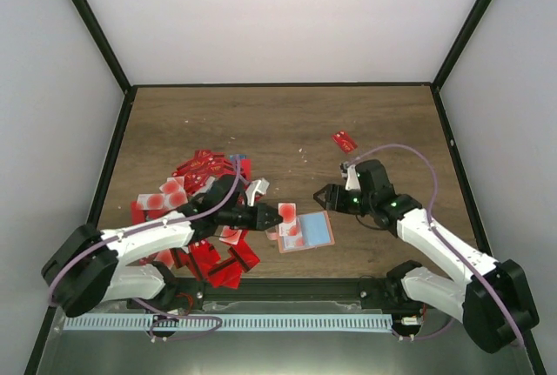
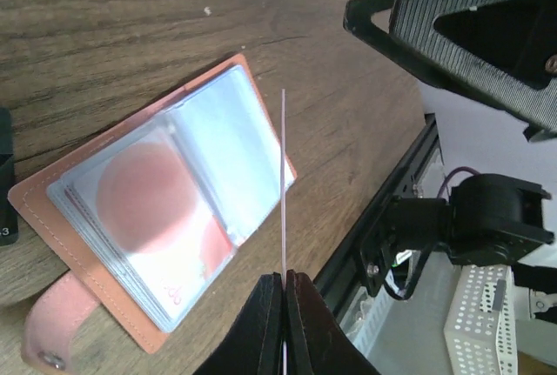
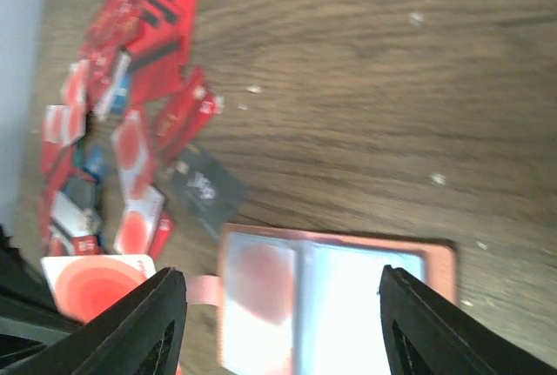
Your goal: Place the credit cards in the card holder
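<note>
The card holder (image 1: 313, 232) lies open on the wooden table, its clear sleeves showing a red-circled card inside (image 2: 165, 210) (image 3: 335, 292). My left gripper (image 1: 276, 215) (image 2: 284, 281) is shut on a pale credit card (image 1: 288, 212), seen edge-on as a thin line (image 2: 284, 175) above the holder's right half. The same card shows its red circle at the lower left (image 3: 94, 279). My right gripper (image 1: 323, 197) (image 3: 278, 310) hangs open well above the table, beyond the holder's back right corner, holding nothing. A heap of mostly red credit cards (image 1: 198, 185) (image 3: 113, 97) lies to the left.
A single red card (image 1: 345, 140) lies apart at the back right. A black card (image 3: 205, 187) rests beside the holder. The holder's snap strap (image 2: 42, 340) sticks out at its left end. The table's front rail (image 2: 409, 184) runs close to the holder.
</note>
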You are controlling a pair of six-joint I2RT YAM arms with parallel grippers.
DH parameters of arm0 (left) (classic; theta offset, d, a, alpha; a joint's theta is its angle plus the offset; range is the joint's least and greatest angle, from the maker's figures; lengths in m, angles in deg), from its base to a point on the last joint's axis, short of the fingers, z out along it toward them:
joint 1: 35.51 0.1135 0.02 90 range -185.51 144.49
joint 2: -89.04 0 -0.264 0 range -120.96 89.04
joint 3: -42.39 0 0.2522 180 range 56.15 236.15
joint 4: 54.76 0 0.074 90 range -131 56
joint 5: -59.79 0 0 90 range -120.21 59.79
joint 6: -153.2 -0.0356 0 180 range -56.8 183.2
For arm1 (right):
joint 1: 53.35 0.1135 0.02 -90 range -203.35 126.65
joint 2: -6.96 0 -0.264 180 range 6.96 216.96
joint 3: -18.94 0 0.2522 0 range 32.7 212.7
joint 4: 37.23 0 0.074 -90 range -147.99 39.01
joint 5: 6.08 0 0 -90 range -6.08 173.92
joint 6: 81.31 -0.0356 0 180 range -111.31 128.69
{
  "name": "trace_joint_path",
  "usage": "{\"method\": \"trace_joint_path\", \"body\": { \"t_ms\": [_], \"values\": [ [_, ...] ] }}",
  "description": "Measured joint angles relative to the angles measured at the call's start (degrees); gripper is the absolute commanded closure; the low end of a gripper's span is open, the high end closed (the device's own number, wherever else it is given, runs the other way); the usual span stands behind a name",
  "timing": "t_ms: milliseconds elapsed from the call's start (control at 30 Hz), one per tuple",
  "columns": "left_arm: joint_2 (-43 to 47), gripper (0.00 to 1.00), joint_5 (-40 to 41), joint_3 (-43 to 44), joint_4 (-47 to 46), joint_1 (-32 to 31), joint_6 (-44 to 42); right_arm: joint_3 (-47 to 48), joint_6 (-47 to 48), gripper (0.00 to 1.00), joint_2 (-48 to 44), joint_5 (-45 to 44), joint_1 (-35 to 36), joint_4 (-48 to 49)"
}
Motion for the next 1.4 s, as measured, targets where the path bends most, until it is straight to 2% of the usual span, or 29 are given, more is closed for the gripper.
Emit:
{"method": "trace_joint_path", "body": {
  "t_ms": [233, 533, 1000, 1400],
  "values": [
    [-9.5, 0.96, -3.0, 0.8, -3.9, -0.4, 2.8, -4.3, -2.1, 0.35, 2.9, -4.7, 0.0, -1.0],
    [-21.2, 0.96, -6.9, 3.5, -4.3, -1.4, 3.8, -6.9, -3.5, 0.35, 8.2, -3.8, 0.0, 2.3],
    [-26.3, 0.96, -8.9, 6.7, -5.3, -2.3, 6.4, -8.6, -3.5, 0.36, 10.9, -1.4, -0.4, 6.3],
    [-26.2, 0.96, -8.9, 6.8, -5.7, -2.3, 8.8, -9.3, -3.5, 0.38, 11.9, 0.6, -0.5, 9.4]
  ]
}}
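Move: The blue pocket on the holder's right half lies about 11 cm to the right of my left hand, which already holds a white-and-red card, some 1 cm farther out and 12 cm below. The filled left pocket is 4 cm right and level, with the nearest loose red cards about 9 cm left and 5 cm back. From my open right hand the blue pocket is 4 cm back, 1 cm right and 12 cm down; the filled pocket is some 7 cm to its left and 5 cm back. I lower the card in my left hand about 8 cm while carrying it some 4 cm right towards the blue pocket's spine-side mouth, keeping my pinch and rolling the wrist so its far side dips about 20 degrees. I bring my right hand down about 9 cm and slightly back, fingers still open, to straddle the blue pocket. Both hands do most of this early, then creep. ##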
